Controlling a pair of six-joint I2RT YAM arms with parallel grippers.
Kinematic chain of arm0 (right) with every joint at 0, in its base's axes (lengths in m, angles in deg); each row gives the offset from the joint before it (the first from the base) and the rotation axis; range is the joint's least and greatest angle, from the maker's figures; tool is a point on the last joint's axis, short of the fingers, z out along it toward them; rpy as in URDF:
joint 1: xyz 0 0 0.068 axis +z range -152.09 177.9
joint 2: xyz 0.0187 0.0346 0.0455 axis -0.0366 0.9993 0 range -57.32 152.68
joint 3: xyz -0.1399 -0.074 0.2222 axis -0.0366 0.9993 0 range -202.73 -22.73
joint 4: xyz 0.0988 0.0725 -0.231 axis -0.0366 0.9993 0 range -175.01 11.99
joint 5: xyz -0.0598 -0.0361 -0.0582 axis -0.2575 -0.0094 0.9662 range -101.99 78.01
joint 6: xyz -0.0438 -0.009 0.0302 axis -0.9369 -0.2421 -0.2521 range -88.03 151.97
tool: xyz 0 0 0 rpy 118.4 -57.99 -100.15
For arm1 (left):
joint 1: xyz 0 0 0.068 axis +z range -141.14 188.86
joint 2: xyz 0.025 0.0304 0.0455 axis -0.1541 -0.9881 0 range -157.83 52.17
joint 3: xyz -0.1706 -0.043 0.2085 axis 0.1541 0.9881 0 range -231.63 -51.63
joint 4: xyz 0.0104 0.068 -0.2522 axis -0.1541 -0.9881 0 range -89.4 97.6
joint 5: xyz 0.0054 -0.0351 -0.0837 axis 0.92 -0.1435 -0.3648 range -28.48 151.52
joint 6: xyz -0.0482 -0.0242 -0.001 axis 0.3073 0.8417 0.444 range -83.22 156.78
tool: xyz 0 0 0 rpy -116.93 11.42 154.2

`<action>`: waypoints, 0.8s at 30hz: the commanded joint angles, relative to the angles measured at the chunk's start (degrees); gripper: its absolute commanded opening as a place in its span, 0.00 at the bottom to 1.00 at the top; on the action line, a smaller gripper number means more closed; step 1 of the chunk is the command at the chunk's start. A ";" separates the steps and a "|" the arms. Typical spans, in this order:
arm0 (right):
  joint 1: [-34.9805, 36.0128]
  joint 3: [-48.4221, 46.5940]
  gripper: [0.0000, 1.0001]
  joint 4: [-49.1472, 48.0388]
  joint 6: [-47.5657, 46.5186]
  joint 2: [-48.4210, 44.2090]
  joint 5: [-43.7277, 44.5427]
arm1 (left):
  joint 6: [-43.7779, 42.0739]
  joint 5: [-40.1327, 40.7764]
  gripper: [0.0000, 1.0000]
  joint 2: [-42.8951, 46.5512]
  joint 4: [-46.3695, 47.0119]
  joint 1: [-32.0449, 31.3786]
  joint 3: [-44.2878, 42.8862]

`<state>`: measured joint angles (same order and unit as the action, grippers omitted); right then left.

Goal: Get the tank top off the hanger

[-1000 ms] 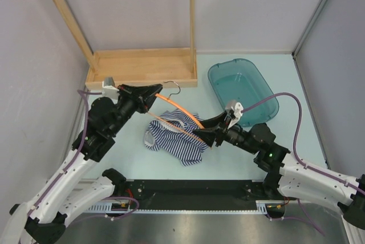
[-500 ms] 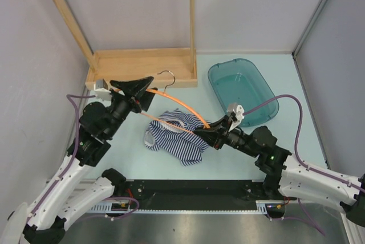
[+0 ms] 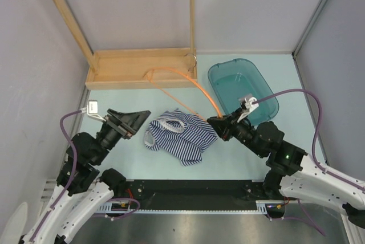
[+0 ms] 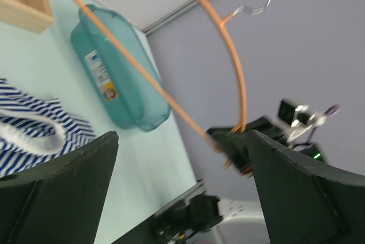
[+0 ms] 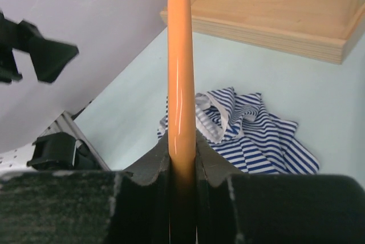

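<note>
The striped tank top [image 3: 183, 137] lies crumpled on the table, off the hanger; it also shows as the tank top [image 5: 251, 133] and the tank top [image 4: 34, 133]. My right gripper [image 3: 216, 123] is shut on one end of the orange hanger [image 3: 197, 90], which slants up and back, its grey hook [image 3: 194, 59] over the wooden base. In the right wrist view the jaws of the right gripper [image 5: 182, 158] pinch the hanger [image 5: 179, 56]. My left gripper [image 3: 138, 122] stands open and empty just left of the top; the left gripper [image 4: 182, 198] sees the hanger [image 4: 235, 61] ahead.
A wooden rack base [image 3: 122, 68] with slanted uprights stands at the back left. A teal plastic bin [image 3: 242, 89] sits at the back right, close to my right arm. Grey walls close in both sides.
My left gripper opened, let go of the hanger and drew back to the near left. The right gripper shut on the hanger and swung it back and right, clear of the tank top.
</note>
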<state>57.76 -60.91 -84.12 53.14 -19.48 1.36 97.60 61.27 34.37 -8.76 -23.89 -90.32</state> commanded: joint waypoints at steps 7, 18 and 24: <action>-15.02 -32.08 0.00 -4.84 -2.36 29.89 -12.79 | -8.34 -6.51 0.98 5.67 -5.87 -0.03 1.17; -22.23 -69.11 0.00 -1.24 -0.27 57.67 -17.65 | -6.50 -9.58 0.98 9.98 -8.07 0.06 5.12; -23.73 -86.96 0.00 4.98 5.98 70.33 -15.55 | -8.34 -11.17 0.98 8.75 -8.25 0.06 5.04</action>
<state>34.57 -136.95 -80.36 54.80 45.98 -15.52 91.18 52.53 43.96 -17.57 -23.91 -84.77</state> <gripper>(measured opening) 0.173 0.985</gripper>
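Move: The rack's upright post, where the right gripper takes the orange hanger it holds, stands about 35 cm ahead and 6 cm to its left, its mid-height roughly level. The rack's tray is about 34 cm ahead, 27 cm left and 26 cm below; the teal bin 25 cm ahead, 15 cm right and 25 cm below. From the left gripper, the freed tank top lies some 5 cm ahead, 10 cm right and 32 cm below. Swing the right gripper forward about 26 cm and well up, drifting some 10 cm to the left, to carry the hanger towards the rack; keep the fingers shut on its end and the wrist nearly as it is. Meanwhile let the open, empty left gripper sink about 5 cm and draw back a little, coming down nearer to the height of the tank top without touching it. ##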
